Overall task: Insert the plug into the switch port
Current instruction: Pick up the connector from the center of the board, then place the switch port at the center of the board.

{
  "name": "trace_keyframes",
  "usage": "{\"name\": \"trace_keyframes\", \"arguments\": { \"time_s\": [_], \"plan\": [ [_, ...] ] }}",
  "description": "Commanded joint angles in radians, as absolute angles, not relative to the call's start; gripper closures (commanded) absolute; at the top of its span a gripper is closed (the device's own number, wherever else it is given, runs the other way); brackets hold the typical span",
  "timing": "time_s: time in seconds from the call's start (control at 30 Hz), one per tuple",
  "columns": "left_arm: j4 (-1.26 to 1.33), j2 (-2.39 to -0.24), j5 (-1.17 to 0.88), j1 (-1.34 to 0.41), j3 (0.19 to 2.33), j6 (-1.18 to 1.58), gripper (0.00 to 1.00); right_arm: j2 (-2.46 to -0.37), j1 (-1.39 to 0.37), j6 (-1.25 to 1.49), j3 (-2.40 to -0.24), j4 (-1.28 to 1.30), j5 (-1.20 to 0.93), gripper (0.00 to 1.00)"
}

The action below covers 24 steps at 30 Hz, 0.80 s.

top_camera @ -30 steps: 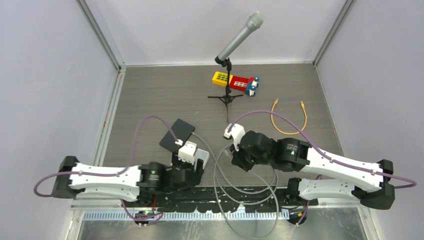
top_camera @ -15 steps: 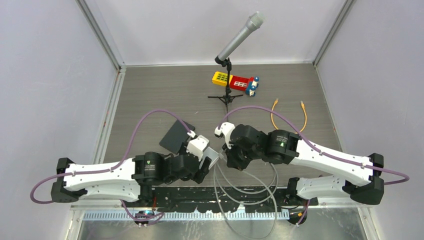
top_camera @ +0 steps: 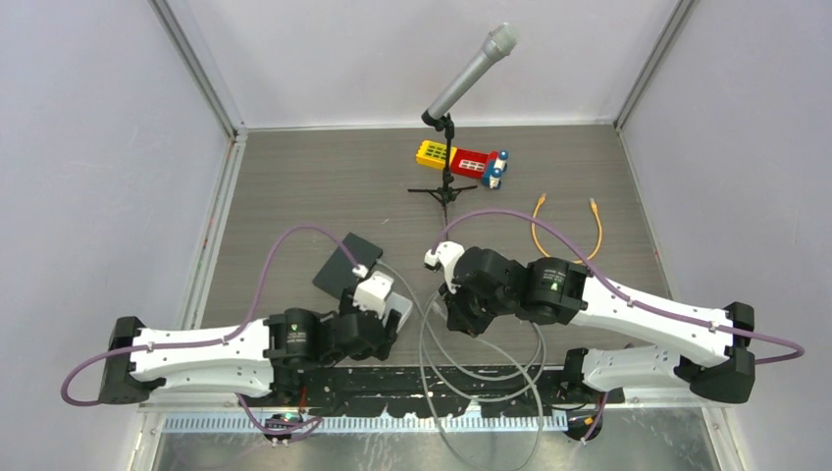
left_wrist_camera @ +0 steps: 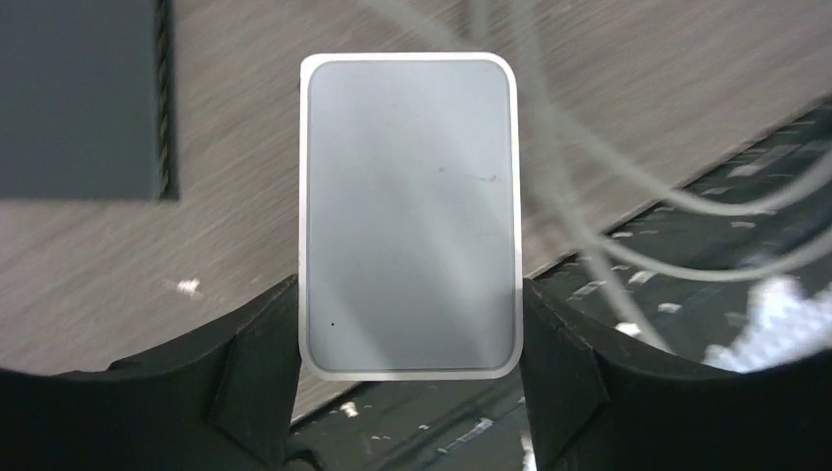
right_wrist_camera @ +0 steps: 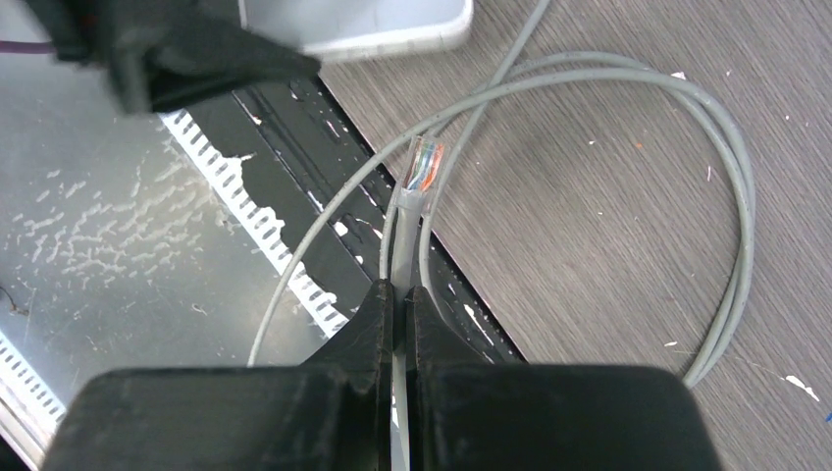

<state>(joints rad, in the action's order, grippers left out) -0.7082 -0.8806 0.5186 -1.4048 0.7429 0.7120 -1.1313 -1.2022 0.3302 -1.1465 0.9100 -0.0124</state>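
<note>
A flat grey switch with rounded corners sits between the black fingers of my left gripper, which press on its two long sides. Its port does not show in any view. From above, the switch is near the front edge of the table. My right gripper is shut on a grey cable. The clear plug sticks out just beyond the fingertips and points toward the switch, a short gap away.
The rest of the grey cable loops over the table front and the black rail. A black pad lies left of the switch. Further back stand a microphone stand, a toy block and an orange cable.
My right gripper moved left with the plug toward the switch, then held. My left gripper swung right with the switch and came back a little to the left.
</note>
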Motion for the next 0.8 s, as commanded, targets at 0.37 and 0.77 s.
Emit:
{"name": "trace_keyframes", "arguments": {
  "time_s": [0.37, 0.77],
  "plan": [
    [-0.259, -0.954, 1.073, -1.676, 0.327, 0.962, 1.00, -1.103, -1.202, 0.363, -1.081, 0.822, -0.069, 1.00],
    [0.034, -1.089, 1.153, -1.724, 0.173, 0.979, 0.68, -1.058, -1.202, 0.412, -1.059, 0.809, -0.095, 1.00]
  ]
}}
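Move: My left hand already grips the white box. The bare table it is taken to lies some 13 cm below, about 1 cm ahead and 3 cm left. From this hand the black switch is about 15 cm ahead and 9 cm left on the table, and the gray cable's near strand is level with it, some 7 cm to the right. From my right hand, already holding the connector, the switch lies roughly 16 cm ahead, 23 cm left and 18 cm below. My left hand drops the white box fast towards the table in front of the switch, about 12 cm down in all, swinging some 5 cm left and then partly back right. As it sinks I tip the fingers up by roughly 15 degrees and keep my grip. My right hand eases down and back a little, still pinching the cable behind its clear connector. ##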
